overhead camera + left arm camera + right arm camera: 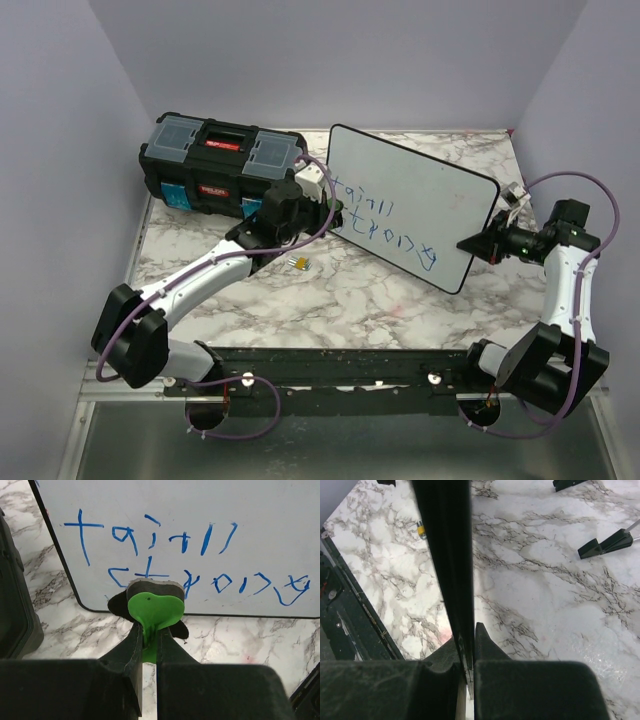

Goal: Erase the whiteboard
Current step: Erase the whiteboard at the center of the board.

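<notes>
The whiteboard [420, 190] stands tilted at the table's middle, white with a black rim and two lines of blue lettering [200, 540]. My left gripper [312, 190] is at its left end, shut on the green grip of an eraser [155, 610]. The eraser's dark pad sits against the board's lower left part, by the left end of the lower line of writing. In the left wrist view the gripper [150, 632] pinches the green tab. My right gripper [482, 243] is shut on the board's right edge. In the right wrist view that edge [445, 555] runs as a dark strip between the fingers of the gripper [469, 635].
A black toolbox [215, 160] with a red handle lies behind the left arm, close to the board's left end. A small yellow piece [299, 264] lies on the marble table in front of the board. Black wedge-shaped pieces [605, 542] rest on the marble beside the board's edge.
</notes>
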Robot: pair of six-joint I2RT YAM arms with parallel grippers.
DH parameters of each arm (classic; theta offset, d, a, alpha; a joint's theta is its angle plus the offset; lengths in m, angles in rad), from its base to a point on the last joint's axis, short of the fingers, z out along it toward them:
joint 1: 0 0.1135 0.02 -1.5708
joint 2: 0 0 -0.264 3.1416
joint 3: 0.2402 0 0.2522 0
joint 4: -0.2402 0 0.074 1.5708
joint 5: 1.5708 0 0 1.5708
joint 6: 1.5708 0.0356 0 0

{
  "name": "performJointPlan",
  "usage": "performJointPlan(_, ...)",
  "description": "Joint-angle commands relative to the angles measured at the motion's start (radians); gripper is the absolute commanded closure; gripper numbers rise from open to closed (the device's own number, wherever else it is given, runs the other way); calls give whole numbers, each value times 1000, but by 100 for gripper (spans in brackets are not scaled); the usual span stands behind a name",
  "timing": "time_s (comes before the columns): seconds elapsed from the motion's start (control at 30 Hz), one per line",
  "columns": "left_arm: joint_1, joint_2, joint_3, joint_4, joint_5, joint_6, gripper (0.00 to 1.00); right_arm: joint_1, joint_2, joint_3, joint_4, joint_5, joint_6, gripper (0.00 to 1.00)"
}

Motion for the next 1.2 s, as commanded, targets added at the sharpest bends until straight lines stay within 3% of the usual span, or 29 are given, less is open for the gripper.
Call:
performJointPlan(0.0,24,-9,-15,91,-30,-2,100,5,-3,43,44,50,42,99)
performJointPlan(0.27,72,98,51,154,-43,-31,100,4,-106,-81,481,60,473,99)
performJointPlan(0.53,89,250,236,77,-67,19,100,6,-78,-82,519,-23,438,99)
performJointPlan(0.77,117,413,444,-85,14,126,100,5,-28,-8,211,-58,120,99)
performJointPlan(1.0,127,399,385,-51,97,247,100,5,45,89,-123,-28,-226,99)
performJointPlan(1.17,139,417,374,18,100,264,100,5,108,102,-238,-71,-327,99)
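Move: At the board's left end, the "t" starting the upper line of writing lies about 9 cm ahead of the left hand, straight on and level with it; "st" of the lower line is some 7 cm ahead, 2 right and 4 down. The toolbox sits roughly 18 cm ahead, 23 left and 12 below, the padlock about 7 left, 1 back and 18 down. From the right hand, that "t" is some 16 cm ahead, 30 left and 1 up. Reaching forward about 12 cm, the left hand carries the green eraser onto the "t" of the upper line, rising slightly as it nears, then draws it down some 4 cm along the steep board, rolling about 10 degrees with its left side lifting. The right hand keeps its grip on the board's right edge, easing forward 3 cm and half back. ##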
